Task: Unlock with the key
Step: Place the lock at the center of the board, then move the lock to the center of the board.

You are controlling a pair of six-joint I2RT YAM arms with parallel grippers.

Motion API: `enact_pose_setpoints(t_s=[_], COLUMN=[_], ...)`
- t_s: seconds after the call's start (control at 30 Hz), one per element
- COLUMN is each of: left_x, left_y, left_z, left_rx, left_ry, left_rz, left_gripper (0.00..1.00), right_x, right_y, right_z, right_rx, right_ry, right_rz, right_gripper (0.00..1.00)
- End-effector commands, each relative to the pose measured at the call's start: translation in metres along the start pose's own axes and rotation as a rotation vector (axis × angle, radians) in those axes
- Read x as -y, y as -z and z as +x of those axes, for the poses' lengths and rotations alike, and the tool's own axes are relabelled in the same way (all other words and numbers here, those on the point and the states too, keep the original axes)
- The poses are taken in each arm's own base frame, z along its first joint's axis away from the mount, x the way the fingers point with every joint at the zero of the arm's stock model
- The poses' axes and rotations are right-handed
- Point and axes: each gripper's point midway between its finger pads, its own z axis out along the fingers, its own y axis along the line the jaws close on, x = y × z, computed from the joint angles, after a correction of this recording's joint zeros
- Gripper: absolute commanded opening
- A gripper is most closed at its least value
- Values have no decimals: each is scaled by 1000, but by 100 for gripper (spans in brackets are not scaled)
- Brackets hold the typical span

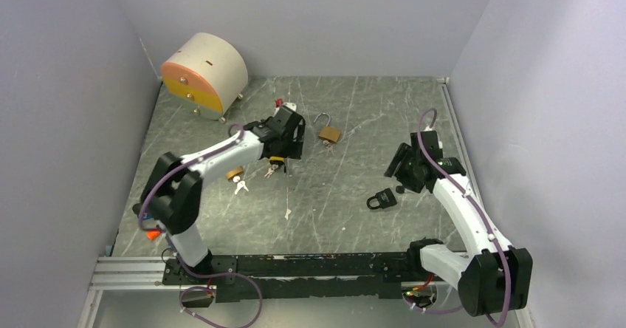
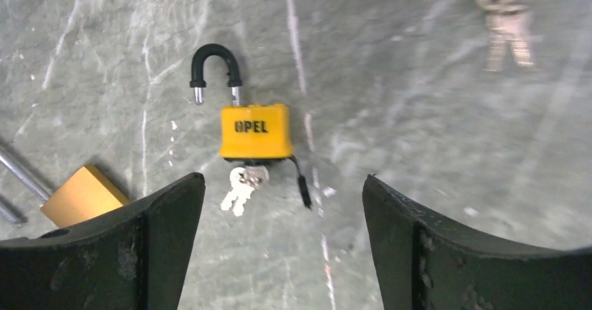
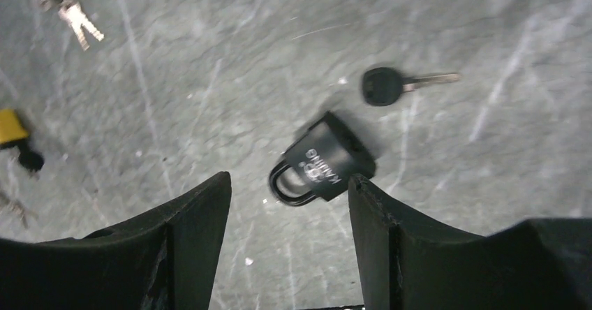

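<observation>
The yellow padlock (image 2: 255, 130) lies flat on the grey table, its black shackle (image 2: 216, 62) sprung open on one side. A bunch of silver keys (image 2: 244, 184) hangs from its keyhole end. My left gripper (image 2: 283, 184) hovers just above, open, with nothing between its fingers; from above it (image 1: 284, 149) covers part of the lock (image 1: 277, 159). A black padlock (image 3: 324, 160) with its shackle shut lies by my open right gripper (image 3: 287, 184), clear of the fingers (image 3: 363, 198). A black-headed key (image 3: 384, 85) lies loose beyond it.
A brass padlock (image 1: 329, 132) with an open shackle lies mid-table. Another brass lock (image 1: 235, 173) and its keys (image 1: 240, 188) lie left of the yellow one. A small key (image 1: 288, 213) lies nearer the front. A round drawer unit (image 1: 203, 69) stands back left. Walls close in three sides.
</observation>
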Motion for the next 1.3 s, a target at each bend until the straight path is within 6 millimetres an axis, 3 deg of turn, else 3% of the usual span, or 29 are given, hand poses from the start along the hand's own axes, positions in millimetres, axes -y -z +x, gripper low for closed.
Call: enact_pose_setpoints(t_s=[0.0,0.2,0.5,0.53,0.6,0.8,1.0,1.17,1.27], left_x=[25,51,70,71,72,70,66,64,61], left_y=[50,90,106,107,108,112,101,94,90], left_z=[-31,-16,20,22,26,31,32,36,40], left_rx=[141,154,97,90,85,101,119,92,90], left_ry=[75,135,129,122,116,83,60,56,72], left_rz=[248,518,722,733,748,767,735,719,706], left_gripper=[86,82,82,81,81,82,83,81,82], right_x=[38,60,61,61,61,58,22,-31,-27], right_y=[-7,-31,-68,-71,-73,-60,-51,-45,-48], right_z=[-10,-3,-9,-7,-1,46,70,95,84], right_rx=[49,17,0,-19,-68,-180,-281,-353,-292], right_ry=[-12,-103,-240,-247,-262,-363,-341,-256,-232], right_rz=[149,211,271,283,304,250,119,63,132], right_gripper=[64,59,61,54,32,28,25,27,30])
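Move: The black padlock lies about 3 cm back and 2 cm left of the right hand and roughly 9 cm below it. Its loose black key is about level with this hand and 2 cm to its right, 10 cm down, and the open brass padlock some 18 cm farther out and 14 cm left. From the left hand the black padlock is around 12 cm back and 20 cm right, 7 cm down; the yellow padlock, already let go, lies about 1 cm ahead and 3 cm left of it. Down some 9 cm and about 5 cm to the right, the right hand drops to the table on the black padlock's right, narrows its fingers to a small gap, then sweeps left about 11 cm and slightly back, the fingers pushing the padlock's body along. The left hand, still open, withdraws back from the yellow padlock, rising and swinging its fingers rightward. ##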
